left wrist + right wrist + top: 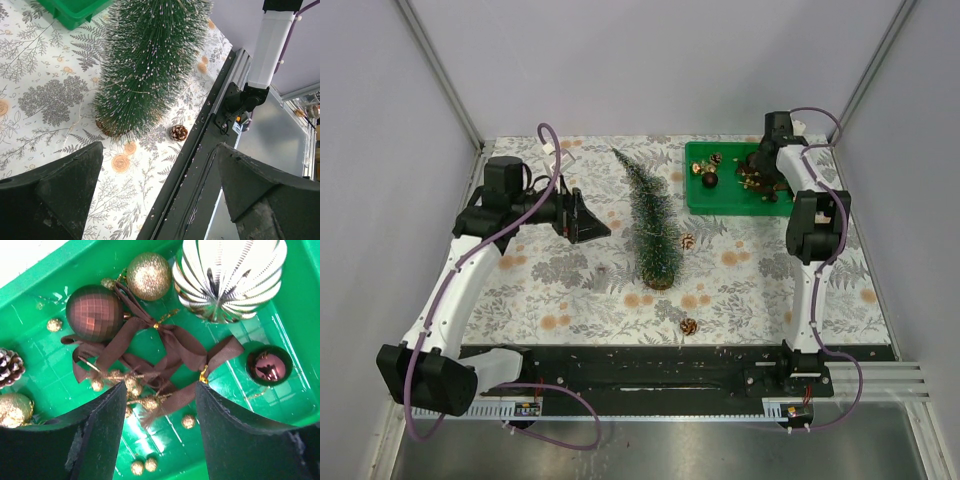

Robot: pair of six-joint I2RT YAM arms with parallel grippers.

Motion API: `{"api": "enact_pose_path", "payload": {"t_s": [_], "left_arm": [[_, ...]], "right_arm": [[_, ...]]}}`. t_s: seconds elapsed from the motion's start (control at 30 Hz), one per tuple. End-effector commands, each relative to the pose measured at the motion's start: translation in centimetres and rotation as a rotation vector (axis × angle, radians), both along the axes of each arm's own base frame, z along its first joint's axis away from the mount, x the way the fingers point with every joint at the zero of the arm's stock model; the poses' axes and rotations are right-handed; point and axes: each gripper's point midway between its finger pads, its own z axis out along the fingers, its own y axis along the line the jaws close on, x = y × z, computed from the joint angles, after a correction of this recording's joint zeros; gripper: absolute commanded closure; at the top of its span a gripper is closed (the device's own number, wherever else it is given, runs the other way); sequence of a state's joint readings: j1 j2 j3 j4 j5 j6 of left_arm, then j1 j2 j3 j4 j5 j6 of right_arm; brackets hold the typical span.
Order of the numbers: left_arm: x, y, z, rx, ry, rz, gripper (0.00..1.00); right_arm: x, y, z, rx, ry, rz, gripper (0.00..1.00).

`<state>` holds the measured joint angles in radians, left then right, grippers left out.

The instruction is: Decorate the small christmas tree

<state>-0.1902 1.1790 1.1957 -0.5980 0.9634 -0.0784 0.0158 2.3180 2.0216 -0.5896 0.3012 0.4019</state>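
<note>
The small christmas tree (pixel 652 222) stands mid-table, its wooden base toward the front; in the left wrist view the small christmas tree (pixel 147 65) fills the upper middle. My left gripper (pixel 582 217) hovers just left of it, open and holding nothing, and the left gripper (pixel 159 147) shows its fingers far apart. My right gripper (pixel 755 170) is down in the green tray (pixel 720 200). This right gripper (pixel 160 387) is open, its fingers straddling a brown ribbon (pixel 170 352) and a gold berry sprig (pixel 132 387).
The green tray (pixel 295 315) holds a brown faceted ball (pixel 95 312), gold glitter ball (pixel 148 276), silver ribbed ball (pixel 229 277), small maroon ball (pixel 270 366) and pine cone (pixel 10 367). Loose pine cones (pixel 688 241) (pixel 689 326) lie by the tree. A black rail (pixel 200 165) edges the front.
</note>
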Motion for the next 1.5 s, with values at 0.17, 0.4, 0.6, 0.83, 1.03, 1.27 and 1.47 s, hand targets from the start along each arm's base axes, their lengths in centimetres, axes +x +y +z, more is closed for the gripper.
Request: {"api": "enact_pose_path", "payload": {"t_s": [0.17, 0.4, 0.6, 0.83, 1.03, 1.27, 1.47], "left_arm": [[0.3, 0.7, 1.4, 0.008, -0.084, 0.018, 0.01], [-0.3, 1.0, 1.8, 0.016, -0.117, 0.013, 0.01], [-0.9, 1.2, 2.2, 0.019, -0.135, 0.015, 0.02], [-1.2, 1.1, 2.7, 0.0, -0.139, 0.012, 0.05], [-1.7, 1.0, 4.5, -0.023, -0.181, 0.009, 0.06], [-1.8, 1.1, 5.7, -0.02, -0.223, 0.025, 0.07], [-2.6, -0.6, 7.0, -0.016, -0.272, -0.031, 0.03]], "right_arm": [[1.9, -2.0, -0.4, 0.034, -0.023, -0.048, 0.48], [2.2, -2.2, -2.6, 0.077, 0.001, -0.06, 0.54], [1.9, -1.9, -2.3, 0.105, 0.002, -0.045, 0.8], [0.9, 0.2, 5.4, 0.192, -0.194, 0.025, 1.0], [-2.3, 2.1, 13.6, 0.269, -0.378, 0.099, 1.0], [-8.0, 5.6, 21.4, 0.366, -0.552, 0.21, 1.0], [-13.8, 11.4, 26.8, 0.461, -0.645, 0.4, 1.0]]}}
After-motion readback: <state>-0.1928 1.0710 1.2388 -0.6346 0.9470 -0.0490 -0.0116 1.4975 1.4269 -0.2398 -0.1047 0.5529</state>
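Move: The brown ribbon lies in the green tray about 6 cm below the right hand, roughly 1 cm ahead and 2 cm to its right. Around it, the silver ball is some 6 cm ahead and 6 cm right of the hand, the brown ball about 6 cm ahead and 3 cm left, and the small dark red ball about 7 cm right and 1 cm back. From the left hand the ribbon is roughly 31 cm ahead, 44 cm right and 27 cm down. The right hand sinks about 5 cm into the green tray, easing a little to its right, and its half-open fingers shut fully to pinch the brown ribbon; with it held, the hand then rises fast by some 28 cm while drawing back and to the left, away from the silver ball, its fingers swinging up from steeply down towards level. Beside the tree the left hand, still wide open, lifts about 4 cm and draws slightly back. ##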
